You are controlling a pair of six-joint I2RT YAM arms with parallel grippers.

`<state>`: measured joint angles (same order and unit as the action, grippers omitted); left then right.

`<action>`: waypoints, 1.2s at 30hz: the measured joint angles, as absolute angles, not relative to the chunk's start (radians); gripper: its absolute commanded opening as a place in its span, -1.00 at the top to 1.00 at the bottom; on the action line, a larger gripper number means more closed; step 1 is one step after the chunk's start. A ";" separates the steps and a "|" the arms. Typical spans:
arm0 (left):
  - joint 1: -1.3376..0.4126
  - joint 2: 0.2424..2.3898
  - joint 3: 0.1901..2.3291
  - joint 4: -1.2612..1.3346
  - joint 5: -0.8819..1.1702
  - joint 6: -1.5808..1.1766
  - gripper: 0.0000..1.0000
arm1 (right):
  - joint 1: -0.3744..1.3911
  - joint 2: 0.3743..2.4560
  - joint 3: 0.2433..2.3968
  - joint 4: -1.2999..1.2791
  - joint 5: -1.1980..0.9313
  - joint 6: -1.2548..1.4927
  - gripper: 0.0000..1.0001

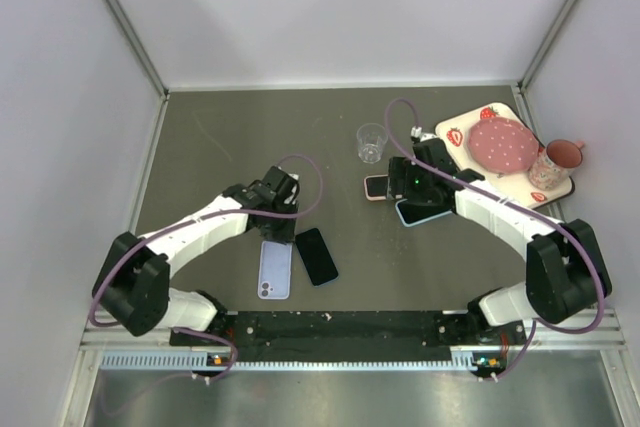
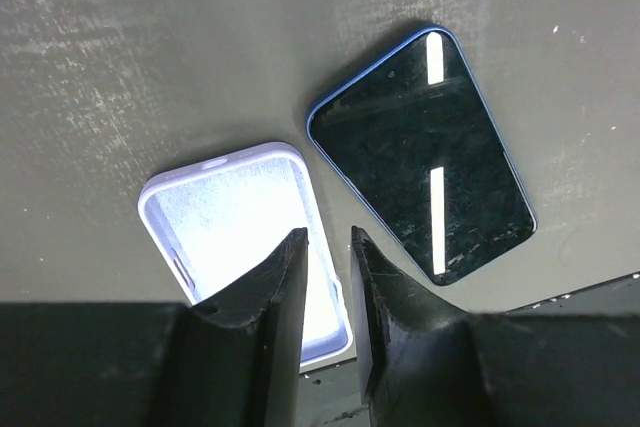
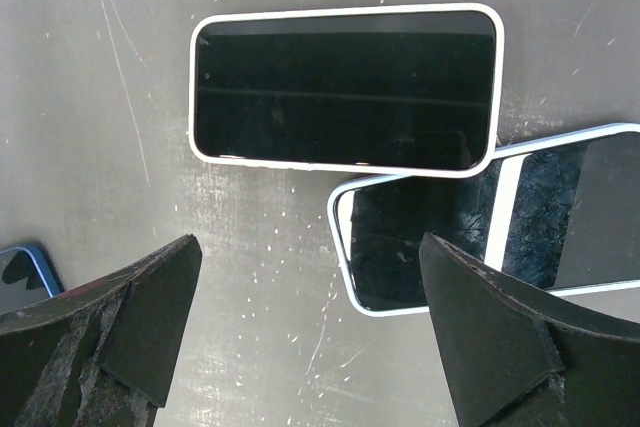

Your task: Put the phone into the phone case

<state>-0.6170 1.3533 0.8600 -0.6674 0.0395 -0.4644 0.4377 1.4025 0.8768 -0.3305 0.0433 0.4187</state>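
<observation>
A lavender phone case (image 1: 275,269) lies open side up near the table's front, its pale lining showing in the left wrist view (image 2: 240,237). Just to its right lies the phone (image 1: 316,255), screen up, black with a blue rim (image 2: 420,157), slightly tilted and apart from the case. My left gripper (image 1: 283,227) hovers over the case's right wall (image 2: 328,235), its jaws standing only a narrow gap apart with nothing between them. My right gripper (image 1: 413,190) is wide open above the phones on the right.
Two other phones lie under the right arm: a white-rimmed one (image 3: 345,87) and a light-blue-cased one (image 3: 500,222). A clear glass (image 1: 371,142) stands behind them. At the back right, a strawberry tray (image 1: 470,127) carries a pink plate (image 1: 502,144) and a mug (image 1: 560,157).
</observation>
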 measured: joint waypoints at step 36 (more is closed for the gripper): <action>-0.715 1.412 0.899 -0.639 -0.078 -0.373 1.00 | 0.439 1.411 0.879 -0.342 0.005 0.411 -0.80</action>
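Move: The purple case lies under the left hand: its middle is about 7 cm back, 4 cm left and 5 cm below, with its right rim near the fingers. The dark phone beside it is some 4 cm back and 6 cm right of the hand. From the idle right hand, the purple case is roughly 18 cm back, 33 cm left and 7 cm lower. Left hand sinks 5 cm and slightly back, pinches the purple case's right rim, then lifts forward some 4 cm. ##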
